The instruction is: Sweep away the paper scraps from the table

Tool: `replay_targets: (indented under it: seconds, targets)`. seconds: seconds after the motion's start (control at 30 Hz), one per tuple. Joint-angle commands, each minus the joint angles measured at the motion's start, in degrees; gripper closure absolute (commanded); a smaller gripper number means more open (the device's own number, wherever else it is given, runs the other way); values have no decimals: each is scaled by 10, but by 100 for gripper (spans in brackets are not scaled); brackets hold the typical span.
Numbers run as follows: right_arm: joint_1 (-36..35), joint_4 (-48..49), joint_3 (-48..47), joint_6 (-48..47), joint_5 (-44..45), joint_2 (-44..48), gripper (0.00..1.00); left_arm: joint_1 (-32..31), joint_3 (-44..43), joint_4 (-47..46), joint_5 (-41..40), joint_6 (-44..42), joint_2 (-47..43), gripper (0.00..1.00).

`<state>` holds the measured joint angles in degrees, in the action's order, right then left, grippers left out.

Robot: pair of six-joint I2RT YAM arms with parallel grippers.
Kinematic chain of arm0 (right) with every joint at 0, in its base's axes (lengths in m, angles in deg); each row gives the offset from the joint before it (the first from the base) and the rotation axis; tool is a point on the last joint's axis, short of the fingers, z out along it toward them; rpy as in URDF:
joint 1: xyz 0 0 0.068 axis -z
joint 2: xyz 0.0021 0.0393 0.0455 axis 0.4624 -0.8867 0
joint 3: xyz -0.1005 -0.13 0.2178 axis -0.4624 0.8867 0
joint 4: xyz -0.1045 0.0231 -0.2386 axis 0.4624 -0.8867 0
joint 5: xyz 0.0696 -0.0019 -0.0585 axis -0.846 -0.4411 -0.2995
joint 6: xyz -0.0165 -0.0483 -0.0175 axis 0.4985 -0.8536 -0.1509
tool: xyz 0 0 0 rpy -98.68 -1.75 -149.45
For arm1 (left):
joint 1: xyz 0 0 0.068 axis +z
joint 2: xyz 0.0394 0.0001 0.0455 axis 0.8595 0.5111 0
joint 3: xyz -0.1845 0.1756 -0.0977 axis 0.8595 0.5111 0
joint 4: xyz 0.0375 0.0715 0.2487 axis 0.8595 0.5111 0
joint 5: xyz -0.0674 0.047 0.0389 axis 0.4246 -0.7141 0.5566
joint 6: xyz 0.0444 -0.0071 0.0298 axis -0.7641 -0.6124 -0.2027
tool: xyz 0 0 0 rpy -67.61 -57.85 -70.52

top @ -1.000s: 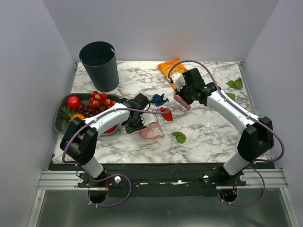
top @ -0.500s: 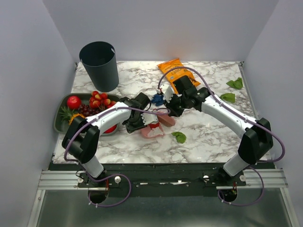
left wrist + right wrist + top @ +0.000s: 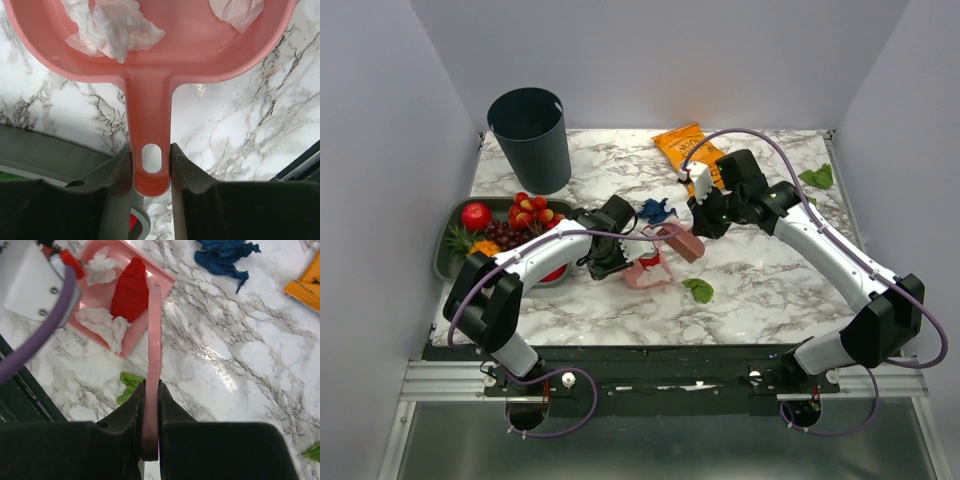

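My left gripper is shut on the handle of the pink dustpan, which lies flat on the table left of centre. In the pan lie a red paper scrap and whitish grey scraps. My right gripper is shut on a pink brush, whose tip reaches the pan's open edge. A blue scrap lies just behind the pan. One green scrap lies to the right of it, and another green one is at the far right.
A dark bin stands at the back left. In front of it, a dark grey tray holds toy fruits. An orange snack bag lies at the back centre, behind my right arm. White walls close in the table's sides.
My right arm swung the brush from beside the snack bag over to the dustpan's mouth. The red scrap went from the table into the pan. The left gripper kept hold of the pan.
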<state>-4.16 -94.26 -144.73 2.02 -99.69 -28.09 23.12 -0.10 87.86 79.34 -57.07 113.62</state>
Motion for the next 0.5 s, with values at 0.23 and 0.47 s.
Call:
replay_targets:
  seconds: [0.23,0.47]
  targets:
    - [110,13,-78,46,89,-15,99,13,0,-27,65,-19,-100,100]
    - [139,16,-36,43,88,-11,100,69,-70,-25,140,10,-138,100]
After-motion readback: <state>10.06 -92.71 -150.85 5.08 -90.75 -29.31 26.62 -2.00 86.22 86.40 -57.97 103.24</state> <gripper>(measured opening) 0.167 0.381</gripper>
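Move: The left hand grips the loaded dustpan, whose tray lies some 10 cm to its right; the bin stands about 27 cm ahead and 19 cm left. The fruit basket is 7 cm ahead and 26 cm left of that hand, low down. From the right hand, which holds the brush, the dustpan is roughly 15 cm left, 5 cm back and 15 cm below; the blue cloth 10 cm ahead and 13 cm left, the chip bag 24 cm ahead and 4 cm left, both some 17 cm below. Upward, gathering speed, goes the left hand, lifting the dustpan by its handle about 6 cm off the table while tipping its open right-hand edge up some 15 degrees. Meanwhile the right hand carries the brush away from the pan, about 9 cm right and 8 cm forward with a slight rise, turning some 20 degrees clockwise. Both grips hold. ##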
